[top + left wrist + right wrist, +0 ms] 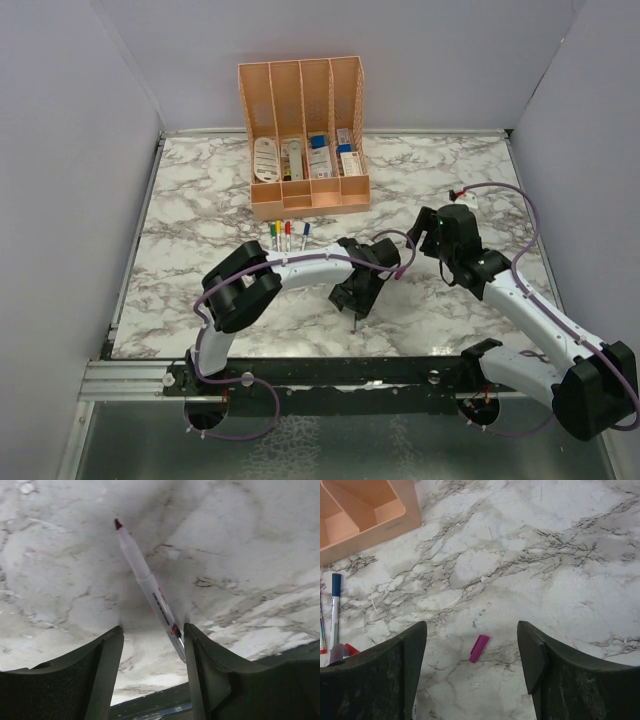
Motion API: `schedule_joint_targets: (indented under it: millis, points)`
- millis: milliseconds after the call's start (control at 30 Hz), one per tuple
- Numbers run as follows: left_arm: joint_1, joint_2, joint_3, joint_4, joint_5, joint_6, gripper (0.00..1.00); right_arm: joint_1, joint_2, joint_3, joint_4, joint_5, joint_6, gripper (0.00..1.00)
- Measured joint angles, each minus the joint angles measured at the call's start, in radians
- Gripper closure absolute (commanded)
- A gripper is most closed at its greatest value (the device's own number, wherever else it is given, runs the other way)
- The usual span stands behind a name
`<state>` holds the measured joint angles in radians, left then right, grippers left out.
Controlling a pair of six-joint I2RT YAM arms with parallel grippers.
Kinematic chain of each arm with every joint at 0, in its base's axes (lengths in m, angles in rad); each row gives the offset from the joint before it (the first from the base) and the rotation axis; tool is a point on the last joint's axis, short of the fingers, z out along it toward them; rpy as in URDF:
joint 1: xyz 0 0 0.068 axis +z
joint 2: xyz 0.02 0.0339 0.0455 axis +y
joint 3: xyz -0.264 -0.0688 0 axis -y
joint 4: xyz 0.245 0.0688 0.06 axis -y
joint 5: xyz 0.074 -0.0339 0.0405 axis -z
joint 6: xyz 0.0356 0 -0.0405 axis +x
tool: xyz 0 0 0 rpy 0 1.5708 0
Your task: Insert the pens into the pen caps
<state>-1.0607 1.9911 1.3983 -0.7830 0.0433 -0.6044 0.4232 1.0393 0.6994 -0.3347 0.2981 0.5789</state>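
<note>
A grey-white pen [150, 587] with a dark red tip runs slantwise under my left gripper [153, 626]. Its rear end rests against the right finger [197, 650]; the other finger stands well apart from it, so the jaws are open. From above, this gripper [355, 305] points down near the table's middle front. A magenta pen cap [479, 648] lies on the marble between the fingers of my open right gripper [471, 623], which hovers above it right of centre [425, 232]. Several capped pens [288, 236] lie in a row before the organizer; the blue-capped one [335, 605] shows at the right end.
A peach organizer [305, 195] with boxed items stands at the back centre, and its corner [395, 517] shows in the right wrist view. Grey walls close in the marble table [200, 200] on three sides. A black rail [330, 375] runs along the near edge.
</note>
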Motion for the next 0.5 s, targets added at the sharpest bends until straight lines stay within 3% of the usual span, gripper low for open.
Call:
schedule_joint_targets:
  millis: [233,367,500]
  points:
    - [-0.003,0.030,0.014,-0.058,-0.106,0.001,0.47,0.000,0.000,-0.002,0.015,0.000,-0.001,0.28]
    - [-0.003,0.040,0.028,-0.068,-0.106,0.000,0.65,0.000,0.005,-0.002,0.023,0.000,-0.001,0.28]
    - [0.008,0.047,0.040,-0.070,-0.128,0.013,0.68,-0.003,0.020,-0.002,0.030,-0.003,-0.001,0.29]
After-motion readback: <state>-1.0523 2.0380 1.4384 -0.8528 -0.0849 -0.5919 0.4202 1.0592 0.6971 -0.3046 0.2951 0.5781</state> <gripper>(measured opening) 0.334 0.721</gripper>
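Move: Just ahead of the left hand lies the last uncapped pen, its middle about 3 cm forward, 1 cm right and 1 cm below, its tail end beside the right-hand finger. The magenta cap sits some 10 cm ahead and 12 cm right; the blue-capped pen is about 18 cm ahead and 11 cm left. From the right hand, the pen lies roughly 11 cm back, 13 cm left and 13 cm below. Sweeping about 2 cm to the left with its open fingers down at the table, the left hand pushes the pen's tail end along with the right-hand finger, sinking 1 cm and creeping forward as the wrist swings the fingers nearly upright. It then holds sideways and starts closing around the tail half, gap down by over a third, easing about 1 cm farther forward. ##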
